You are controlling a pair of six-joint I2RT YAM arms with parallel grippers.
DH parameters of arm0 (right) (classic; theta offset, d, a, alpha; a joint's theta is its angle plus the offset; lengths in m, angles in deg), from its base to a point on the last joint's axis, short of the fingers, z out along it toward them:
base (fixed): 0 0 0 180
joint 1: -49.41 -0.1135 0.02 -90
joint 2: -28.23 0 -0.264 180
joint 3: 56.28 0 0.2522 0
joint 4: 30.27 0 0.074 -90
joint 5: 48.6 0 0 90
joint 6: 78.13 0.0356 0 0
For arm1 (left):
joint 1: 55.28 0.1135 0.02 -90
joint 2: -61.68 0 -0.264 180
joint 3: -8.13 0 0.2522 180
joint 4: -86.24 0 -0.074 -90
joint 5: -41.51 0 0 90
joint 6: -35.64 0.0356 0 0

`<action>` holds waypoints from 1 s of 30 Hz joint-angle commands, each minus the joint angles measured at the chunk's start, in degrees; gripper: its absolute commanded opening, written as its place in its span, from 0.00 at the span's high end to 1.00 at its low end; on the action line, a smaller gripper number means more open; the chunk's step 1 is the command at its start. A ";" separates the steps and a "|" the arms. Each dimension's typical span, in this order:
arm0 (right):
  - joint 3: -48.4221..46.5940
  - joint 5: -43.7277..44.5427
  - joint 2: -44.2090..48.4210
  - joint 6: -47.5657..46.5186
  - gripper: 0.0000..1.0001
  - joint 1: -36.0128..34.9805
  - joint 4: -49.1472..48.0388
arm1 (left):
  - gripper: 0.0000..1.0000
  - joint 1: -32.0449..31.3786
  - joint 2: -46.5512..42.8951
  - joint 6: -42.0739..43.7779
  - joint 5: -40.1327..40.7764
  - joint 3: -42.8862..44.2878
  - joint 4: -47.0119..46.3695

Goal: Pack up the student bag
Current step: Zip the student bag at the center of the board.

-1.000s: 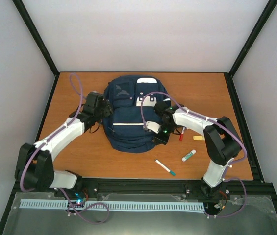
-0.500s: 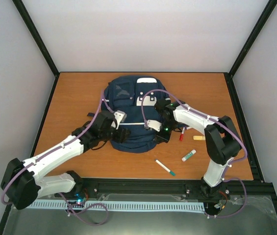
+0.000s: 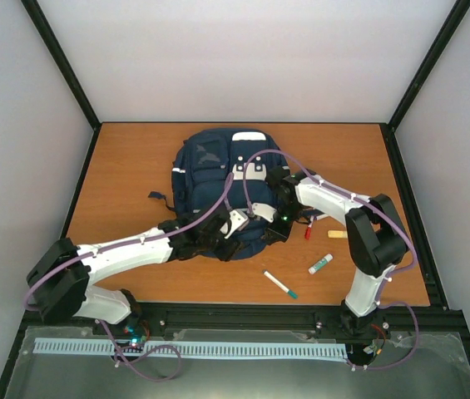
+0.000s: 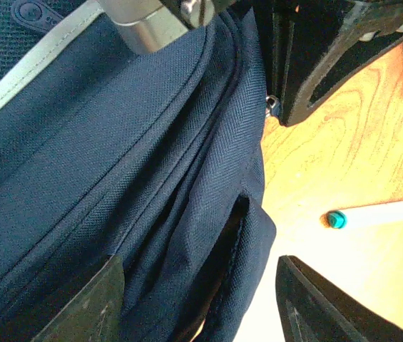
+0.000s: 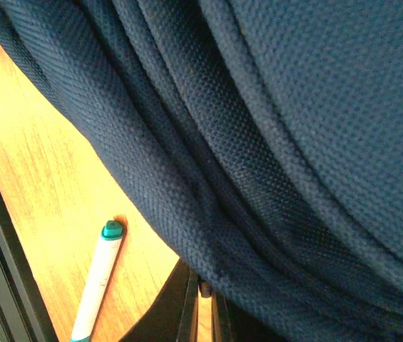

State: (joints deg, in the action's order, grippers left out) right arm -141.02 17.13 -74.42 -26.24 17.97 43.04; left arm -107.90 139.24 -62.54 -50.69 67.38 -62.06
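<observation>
The student bag [image 3: 214,179], a navy backpack with white stripes, lies flat in the middle of the table. My left gripper [image 3: 239,241] is at the bag's near edge, open. In the left wrist view a loose fold of the bag's fabric [image 4: 219,235] lies between its fingers [image 4: 90,306], and the right-hand one is clear of the cloth. My right gripper [image 3: 278,229] is shut at the bag's lower right edge. Its fingertips [image 5: 202,313] pinch a small metal zipper pull [image 4: 272,105].
A white marker with a teal cap [image 3: 280,285] lies on the table in front of the bag. A green-labelled tube [image 3: 320,264], a red pen [image 3: 308,229] and a small tan block [image 3: 337,234] lie to the bag's right, by the right arm.
My left arm has swung from the bag's left side round to its near edge, and its jaws have narrowed somewhat. The right arm has stayed put.
</observation>
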 commanded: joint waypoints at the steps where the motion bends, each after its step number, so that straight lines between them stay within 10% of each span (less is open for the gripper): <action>1: 0.05 -0.92 -0.67 -0.06 0.97 0.83 0.84 | 0.40 -0.89 0.73 2.78 2.55 2.36 -3.74; 9: 0.18 -1.43 -0.97 0.04 0.97 0.94 1.19 | 0.50 -0.99 5.39 2.75 5.05 3.39 -6.38; 17: 0.51 -1.67 -1.35 -0.81 0.97 3.52 2.09 | 0.97 -1.01 4.57 3.18 6.22 3.05 -7.87; 30: -2.99 2.76 -7.34 -0.62 0.97 11.95 -1.83 | 0.99 -1.04 -1.16 -1.17 8.02 -2.90 -7.48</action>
State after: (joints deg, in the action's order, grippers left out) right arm -141.70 15.10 -79.88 -27.07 27.72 43.32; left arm -108.73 141.86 -61.30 -45.55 65.88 -69.65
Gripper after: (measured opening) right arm 0.055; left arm 0.035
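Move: The loose rim of the student bag's open mouth lies just off the left hand's open fingers, about 2 cm ahead, 1 cm to the right and 1 cm lower. The zip pull, in the right fingers, is some 3 cm ahead of the left hand, 12 cm to its right and 4 cm lower. From the right hand, the red marker lies about 4 cm ahead, 9 cm right and 6 cm down; the teal marker is 13 cm back, 1 cm right and equally low. Forward and slightly down, the left hand eases about 2 cm onto the rim at the bag's near end, shuts its fingers on that fold and then keeps the pinch. The right hand, fingers still shut on the zip pull, first holds, then draws some 5 cm right and forward while sinking, along the bag's right-hand edge towards the red marker, turning slightly clockwise. ##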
